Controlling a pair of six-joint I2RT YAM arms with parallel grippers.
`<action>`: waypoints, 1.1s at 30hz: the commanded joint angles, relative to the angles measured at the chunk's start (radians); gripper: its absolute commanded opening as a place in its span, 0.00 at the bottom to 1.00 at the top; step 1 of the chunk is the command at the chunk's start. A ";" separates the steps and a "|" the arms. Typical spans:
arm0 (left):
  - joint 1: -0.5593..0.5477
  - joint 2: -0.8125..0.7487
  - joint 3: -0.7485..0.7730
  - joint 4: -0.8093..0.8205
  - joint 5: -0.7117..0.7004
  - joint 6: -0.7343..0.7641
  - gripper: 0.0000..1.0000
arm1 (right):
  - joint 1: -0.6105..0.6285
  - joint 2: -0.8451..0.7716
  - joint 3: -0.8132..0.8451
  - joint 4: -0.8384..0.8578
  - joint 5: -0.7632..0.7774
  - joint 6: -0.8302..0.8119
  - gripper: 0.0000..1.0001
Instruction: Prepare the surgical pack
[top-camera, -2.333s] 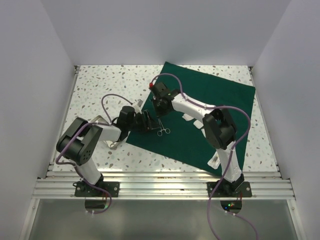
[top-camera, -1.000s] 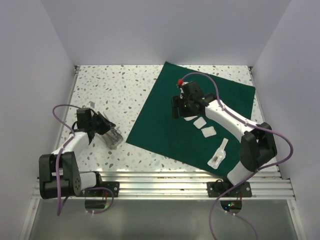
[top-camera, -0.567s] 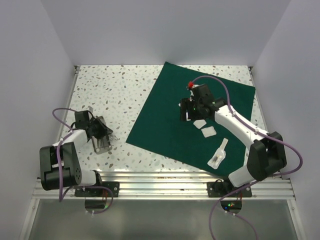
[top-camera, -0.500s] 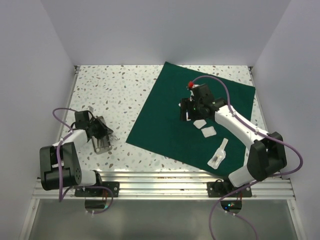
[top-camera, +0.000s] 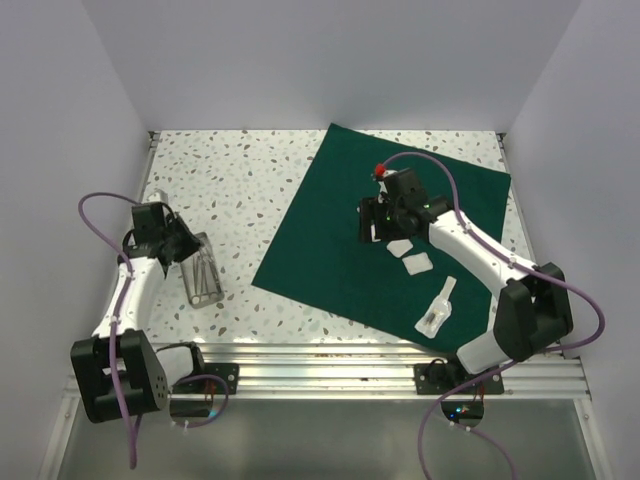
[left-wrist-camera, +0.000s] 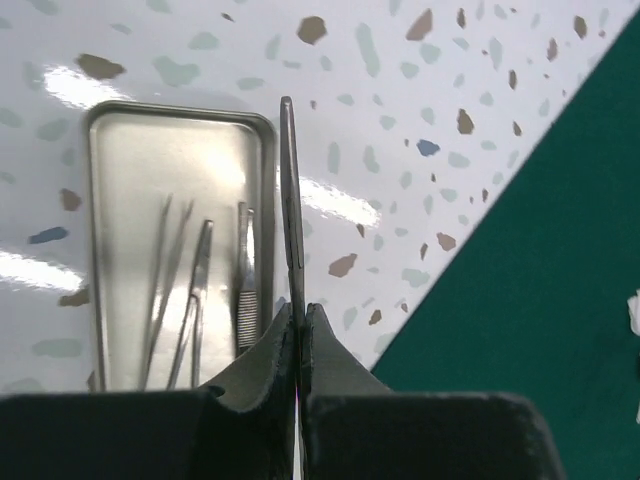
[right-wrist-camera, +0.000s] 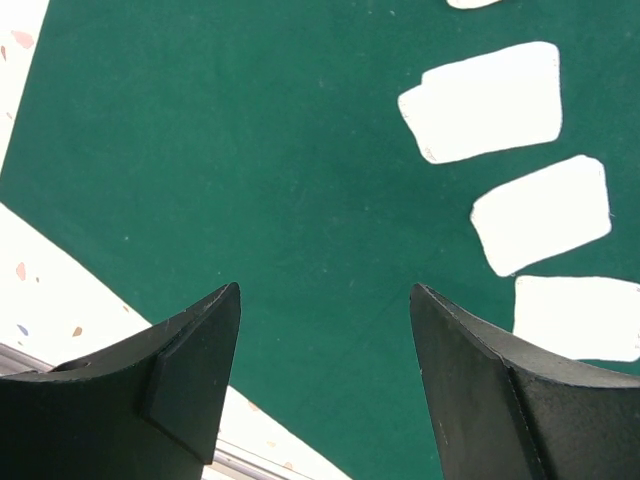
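The dark green drape (top-camera: 320, 250) of the surgical pack lies spread flat on the speckled table. To its left stands a small steel tray (top-camera: 203, 290) with several slim instruments (left-wrist-camera: 190, 300) inside. My left gripper (top-camera: 180, 243) hovers over the tray (left-wrist-camera: 150, 170), shut on a thin steel instrument (left-wrist-camera: 290, 200) seen edge on, running along the tray's right rim. My right gripper (top-camera: 375, 222) hangs open over the drape (right-wrist-camera: 250, 130), nothing between its fingers (right-wrist-camera: 325, 288). White gauze pads (right-wrist-camera: 485, 100) (top-camera: 417, 264) lie just to its right.
A clear plastic packet (top-camera: 436, 308) lies on the drape near its front right corner. White walls close in the table on three sides, and an aluminium rail (top-camera: 320, 375) runs along the near edge. The drape's edge (left-wrist-camera: 560, 280) lies right of the tray.
The left arm has carried the steel instrument from the drape's left edge to above the tray. The right gripper moved right to beside the gauze pads, then stayed still.
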 joint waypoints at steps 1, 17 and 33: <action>0.009 0.001 0.050 -0.147 -0.186 0.005 0.00 | -0.004 0.015 0.005 0.039 -0.034 -0.025 0.72; 0.009 0.269 0.005 0.018 0.194 0.036 0.00 | -0.006 -0.013 -0.050 0.085 -0.049 -0.036 0.73; 0.014 0.289 0.007 0.034 0.171 0.007 0.40 | -0.006 0.001 -0.063 0.104 -0.091 -0.007 0.73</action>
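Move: The left hand keeps the last hemostat pinched over the tray. The tray's middle is almost under it, about 9 cm down and some 2 cm to the left; the tools already packed lie around 2 cm back and 2 cm left. The green drape's nearest corner is roughly 12 cm to the right and 5 cm back. From the right hand the tray lies about 40 cm left, 3 cm back, 11 cm down. Still pinching the hemostat, the left hand lowers it into the tray and opens its fingers partway beside the packed tools to release it. It first swings about 2 cm left and back, then sinks some 7 cm while sweeping 5 cm right, its fingers tipping 15 degrees steeper and its left side dipping. The open, empty right hand sinks about 2 cm. ##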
